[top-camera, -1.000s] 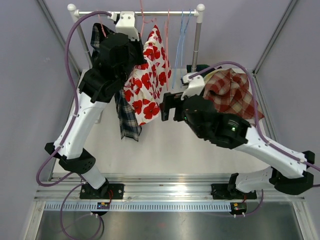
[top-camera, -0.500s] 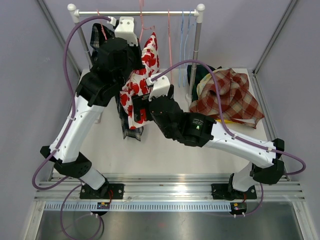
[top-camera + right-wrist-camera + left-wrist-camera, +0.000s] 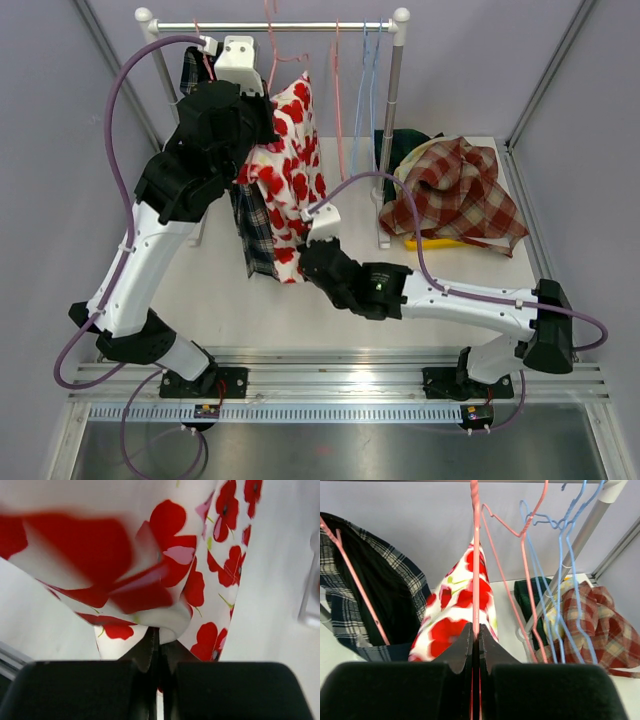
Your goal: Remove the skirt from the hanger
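Note:
The skirt (image 3: 290,165), white with red poppies, hangs on a pink wire hanger (image 3: 476,555) under the rail. My left gripper (image 3: 476,630) is shut on that hanger's wire just above the skirt (image 3: 452,620); in the top view it (image 3: 262,112) sits at the skirt's upper left. Lower down, my right gripper (image 3: 303,258) is at the skirt's bottom edge. In the right wrist view its jaws (image 3: 159,641) are shut on a fold of the skirt's hem (image 3: 195,580), and the cloth bunches over the fingertips.
A dark plaid garment (image 3: 255,235) hangs on another pink hanger left of the skirt. Empty pink (image 3: 338,100) and blue (image 3: 368,90) hangers hang from the rail (image 3: 300,25). The rack post (image 3: 393,110) and a red plaid pile (image 3: 460,190) stand at the right.
My right arm moved down and slightly left from beside the skirt to the skirt's bottom edge and shut on the hem. The left arm shifted slightly left, still holding the hanger.

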Robot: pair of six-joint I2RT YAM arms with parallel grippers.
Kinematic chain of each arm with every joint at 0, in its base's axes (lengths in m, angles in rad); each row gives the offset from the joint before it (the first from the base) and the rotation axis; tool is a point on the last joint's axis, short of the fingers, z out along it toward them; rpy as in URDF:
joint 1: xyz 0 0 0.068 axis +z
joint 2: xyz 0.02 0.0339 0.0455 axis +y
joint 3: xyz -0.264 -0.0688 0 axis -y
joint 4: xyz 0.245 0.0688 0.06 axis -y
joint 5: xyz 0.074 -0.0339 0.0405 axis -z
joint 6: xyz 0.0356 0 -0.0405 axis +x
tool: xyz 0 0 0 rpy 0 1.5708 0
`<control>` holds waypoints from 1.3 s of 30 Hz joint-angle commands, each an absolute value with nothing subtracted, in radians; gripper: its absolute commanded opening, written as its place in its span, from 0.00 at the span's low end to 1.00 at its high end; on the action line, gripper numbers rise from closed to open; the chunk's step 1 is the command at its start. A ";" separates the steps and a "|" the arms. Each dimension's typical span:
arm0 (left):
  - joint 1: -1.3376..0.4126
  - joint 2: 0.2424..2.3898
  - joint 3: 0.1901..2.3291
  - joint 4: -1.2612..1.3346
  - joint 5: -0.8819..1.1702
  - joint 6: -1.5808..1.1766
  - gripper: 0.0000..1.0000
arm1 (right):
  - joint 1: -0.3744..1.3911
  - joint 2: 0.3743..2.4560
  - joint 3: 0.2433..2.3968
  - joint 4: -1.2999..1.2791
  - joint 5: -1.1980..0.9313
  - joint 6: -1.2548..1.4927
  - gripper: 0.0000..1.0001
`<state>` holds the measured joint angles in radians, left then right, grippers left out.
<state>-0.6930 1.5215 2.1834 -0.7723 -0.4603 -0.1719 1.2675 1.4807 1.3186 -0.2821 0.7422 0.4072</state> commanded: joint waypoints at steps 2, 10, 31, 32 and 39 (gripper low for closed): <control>-0.692 1.486 2.256 -0.637 -0.534 -0.101 0.00 | 1.311 1.381 1.108 -0.362 0.727 0.665 0.00; -0.692 1.480 2.251 -0.649 -0.563 -0.077 0.00 | 1.373 1.240 0.969 -0.597 0.895 0.870 0.00; -0.692 1.301 1.845 -0.563 -0.561 -0.130 0.00 | 0.841 1.000 1.414 -0.088 1.037 -0.362 0.00; -0.692 1.299 1.845 -0.563 -0.561 -0.127 0.00 | 0.748 1.027 1.469 -0.078 1.008 -0.368 0.00; -0.692 1.338 1.902 -0.572 -0.551 -0.110 0.00 | 0.245 1.343 1.822 -0.233 0.707 -0.144 0.00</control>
<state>-0.6926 1.3308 1.8462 -0.6346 -0.5529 -0.1207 0.3939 1.2629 1.6928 -0.2207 0.8764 -0.2150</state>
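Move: The right hand already pinches the flowered skirt's lower part; the clothes pile over the yellow basket lies about 20 cm ahead, 38 right and 22 below. The rack's right post stands roughly 20 ahead and 18 right, the empty blue hangers some 20 ahead, 13 right and 18 higher. From the left hand, already gripping the pink hanger, the skirt is about 15 below and 2 right, the dark checked garment 5 ahead, 12 left, 20 below. Down about 13 cm and some 7 back, the right hand tugs the skirt away from the hanger, then climbs steeply and swings right and finally forward to the clothes pile, ending well above it, turned clockwise some 50 degrees, fingers still shut on the cloth. The left hand keeps hold of the hanger, bobbing up a little, then sinking, and drifting slightly left. ##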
